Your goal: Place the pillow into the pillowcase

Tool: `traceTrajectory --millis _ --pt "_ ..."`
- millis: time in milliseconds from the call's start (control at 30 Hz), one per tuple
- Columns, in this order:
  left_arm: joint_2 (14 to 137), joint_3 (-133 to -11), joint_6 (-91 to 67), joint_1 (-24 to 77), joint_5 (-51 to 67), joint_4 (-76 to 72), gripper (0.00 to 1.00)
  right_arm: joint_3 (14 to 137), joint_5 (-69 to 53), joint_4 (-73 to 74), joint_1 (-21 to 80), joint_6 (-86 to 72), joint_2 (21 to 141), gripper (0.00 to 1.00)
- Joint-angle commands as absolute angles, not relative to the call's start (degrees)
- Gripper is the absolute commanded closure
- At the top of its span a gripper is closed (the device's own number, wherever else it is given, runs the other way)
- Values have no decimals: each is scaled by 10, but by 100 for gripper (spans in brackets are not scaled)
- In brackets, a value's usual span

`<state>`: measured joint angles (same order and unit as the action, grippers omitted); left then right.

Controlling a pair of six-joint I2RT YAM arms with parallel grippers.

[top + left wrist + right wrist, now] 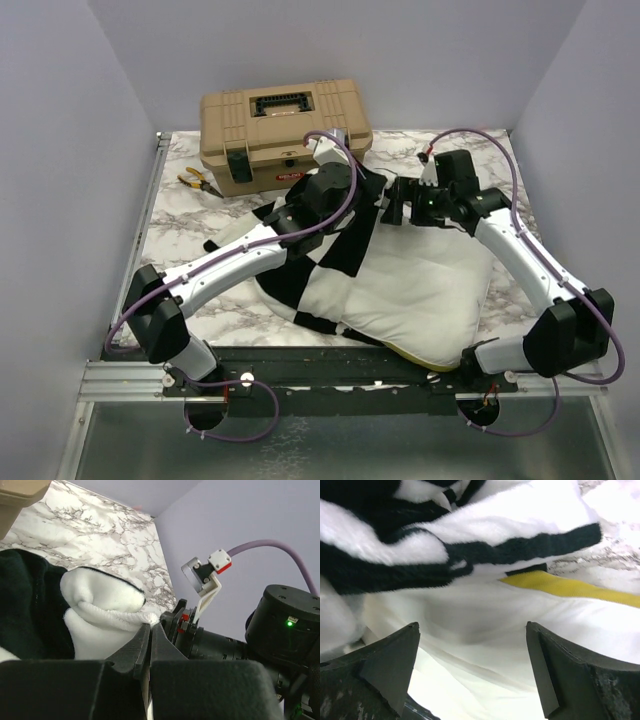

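The white pillow lies mid-table with its yellow edge strip at the near side. The black and cream checkered pillowcase covers its left and far part. My left gripper is at the pillowcase's far edge. In the left wrist view it is shut on the fleecy white hem of the pillowcase. My right gripper is close beside it. In the right wrist view it is open just above the pillow, with the yellow strip and the pillowcase beyond.
A tan toolbox stands at the back of the marble table, close behind both grippers. Yellow-handled pliers lie left of it. Grey walls enclose three sides. The right arm's wrist fills the right of the left wrist view.
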<state>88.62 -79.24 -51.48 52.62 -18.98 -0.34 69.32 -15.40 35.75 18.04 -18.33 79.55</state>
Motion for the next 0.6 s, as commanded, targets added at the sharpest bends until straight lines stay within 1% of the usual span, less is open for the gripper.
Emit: traceTrajectory --millis 0,100,167,267,367,400,433,467,500,533,567 --pt "877 -792 -504 526 -190 -87 100 712 -82 437 183 -168 772 8" --pt "901 -803 -505 526 -170 -85 100 693 -10 452 183 -177 733 8" --pt "918 -811 -508 526 -167 -85 100 681 12 462 183 -178 707 8" --pt "956 -844 -501 526 -141 -75 100 667 16 475 183 -188 665 8" --pt "1007 -907 -478 526 -84 -28 100 668 8 488 183 -193 640 8" --pt "1021 -929 -469 526 -70 -6 94 672 4 496 183 -193 638 8" --pt "1031 -945 -459 526 -62 26 74 675 4 504 183 -193 638 8" --pt "1035 -956 -447 526 -60 53 53 678 -16 508 182 -192 637 8" --pt "1034 -962 -435 526 -68 78 38 678 -30 511 183 -191 636 8" --pt "1027 -958 -422 527 -81 99 29 676 -45 512 183 -191 633 7" --pt "1014 -948 -411 527 -102 115 22 672 -62 509 183 -192 630 7"
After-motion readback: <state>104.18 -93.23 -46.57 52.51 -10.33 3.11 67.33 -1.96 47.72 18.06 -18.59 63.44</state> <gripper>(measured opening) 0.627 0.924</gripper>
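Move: The left gripper holds the white rim of the pillowcase; from it the bare part of the pillow lies about 10 cm right, 16 cm back and 24 cm below. The pillowcase body is some 14 cm left and 9 cm back of that gripper, the toolbox some 20 cm left and 14 cm ahead. From the open right gripper, the bare pillow is about 6 cm right, 16 cm back and 12 cm below, the pillowcase body roughly 19 cm left and 8 cm back. Pause briefly with the left gripper, then draw the held pillowcase rim about 7 cm right, sinking some 4 cm towards the pillow, and open the fingers at the end to let go. Meanwhile slide the right gripper, kept wide open, right and back about 8 cm over the bare pillow and raise it a few centimetres, clear of the incoming rim. ##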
